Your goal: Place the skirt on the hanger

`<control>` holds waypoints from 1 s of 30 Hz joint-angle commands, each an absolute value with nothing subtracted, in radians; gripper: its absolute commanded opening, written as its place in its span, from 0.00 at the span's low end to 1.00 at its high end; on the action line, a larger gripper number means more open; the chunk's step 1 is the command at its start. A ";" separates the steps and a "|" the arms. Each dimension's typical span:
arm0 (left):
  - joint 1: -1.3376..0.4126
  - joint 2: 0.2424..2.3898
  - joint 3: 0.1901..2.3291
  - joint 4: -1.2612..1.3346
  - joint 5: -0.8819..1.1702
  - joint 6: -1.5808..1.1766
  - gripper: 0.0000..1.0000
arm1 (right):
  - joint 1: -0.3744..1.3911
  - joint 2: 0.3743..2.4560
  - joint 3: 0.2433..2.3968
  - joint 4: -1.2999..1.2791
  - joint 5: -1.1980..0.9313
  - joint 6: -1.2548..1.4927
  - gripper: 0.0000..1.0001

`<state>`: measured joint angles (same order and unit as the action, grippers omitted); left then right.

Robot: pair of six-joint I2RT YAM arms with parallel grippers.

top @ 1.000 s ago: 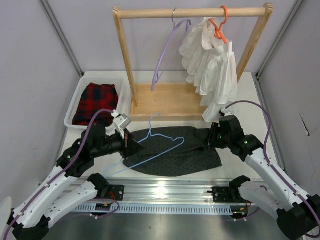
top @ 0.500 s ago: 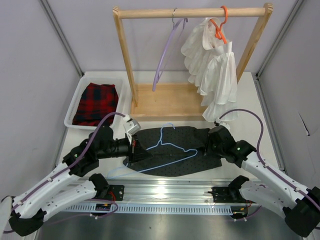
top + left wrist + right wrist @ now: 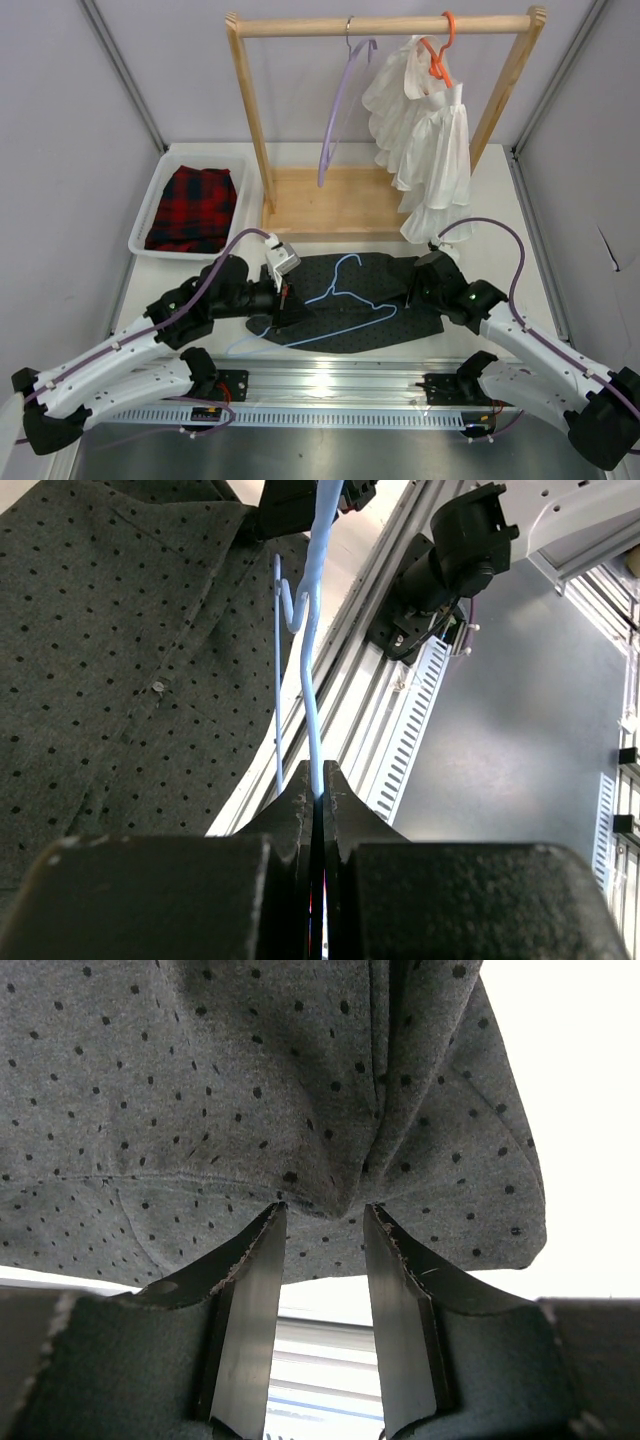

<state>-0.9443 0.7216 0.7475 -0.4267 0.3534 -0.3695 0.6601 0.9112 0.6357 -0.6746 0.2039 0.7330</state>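
The dark dotted skirt [image 3: 350,337] lies flat on the table in front of the arms. The pale blue wire hanger [image 3: 362,302] is held in the air above it, hook pointing away from me. My left gripper [image 3: 293,305] is shut on the hanger's wire [image 3: 310,670] near its left end, over the skirt's left part [image 3: 120,630]. My right gripper [image 3: 412,290] is at the skirt's right side. In the right wrist view its jaws [image 3: 322,1210] stand apart with nothing between the pads. Their tips hover just above a pucker of skirt fabric [image 3: 250,1070].
A wooden rack [image 3: 385,25] stands at the back with a lilac hanger [image 3: 335,120] and an orange hanger [image 3: 440,50] carrying a white ruffled garment [image 3: 425,130]. A white bin [image 3: 150,215] at the left holds a plaid garment [image 3: 195,205]. A metal rail [image 3: 330,380] runs along the near edge.
My left arm has carried the hanger to the right, further over the skirt. The right gripper has shifted slightly and its jaws have widened. The lilac hanger has swung on the rack.
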 commanded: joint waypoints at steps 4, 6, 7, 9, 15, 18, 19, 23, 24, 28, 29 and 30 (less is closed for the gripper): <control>-0.960 0.726 0.715 -0.324 0.341 -0.406 0.00 | 0.669 0.896 0.660 -0.666 0.248 0.744 0.42; -0.960 0.730 0.681 -0.261 0.367 -0.432 0.00 | 0.669 0.878 0.672 -0.686 0.264 0.747 0.42; -0.963 0.732 0.664 -0.241 0.373 -0.440 0.00 | 0.670 0.868 0.676 -0.698 0.271 0.756 0.42; -0.963 0.744 0.640 -0.180 0.377 -0.456 0.00 | 0.669 0.850 0.687 -0.722 0.291 0.767 0.41; -0.963 0.810 0.592 -0.029 0.364 -0.476 0.00 | 0.672 0.758 0.738 -0.793 0.305 0.790 0.39; -0.963 0.865 0.569 0.090 0.402 -0.495 0.00 | 0.670 0.739 0.756 -0.810 0.296 0.788 0.39; -0.963 0.871 0.555 0.125 0.413 -0.503 0.00 | 0.672 0.738 0.759 -0.814 0.292 0.790 0.39; -0.965 0.900 0.538 0.190 0.396 -0.509 0.00 | 0.681 0.730 0.759 -0.828 0.296 0.796 0.39; -0.963 0.902 0.534 0.202 0.390 -0.508 0.00 | 0.683 0.727 0.759 -0.830 0.298 0.796 0.39; -0.963 0.891 0.506 0.235 0.354 -0.509 0.00 | 0.690 0.724 0.756 -0.825 0.287 0.796 0.39; -0.963 0.893 0.502 0.244 0.354 -0.512 0.00 | 0.695 0.724 0.755 -0.824 0.285 0.795 0.39; -0.963 0.896 0.502 0.259 0.354 -0.515 0.00 | 0.698 0.727 0.755 -0.821 0.282 0.795 0.39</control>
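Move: The left hand holds the blue hanger by its near shoulder. The waistband corner of the dark skirt lies about 19 cm to its right, 1 cm ahead and 13 cm below, and the rack base roughly 18 cm ahead and 6 cm right, on the table. The hanger's free end is some 4 cm left of the open right hand, 2 cm back and 4 cm above it; that waistband corner sits right under the right fingertips, about 2 cm down. Rightwards and down, the left hand carries the blue hanger about 5 cm across and 4 cm lower over the skirt, easing a little forward and tipping its fingers up some 10 degrees, grip kept. Meanwhile the right hand rises roughly 5 cm from the waistband corner, barely drifting right, its fingers tilting slightly more forward and staying part open, as the hanger's free end comes in at its fingertips. ##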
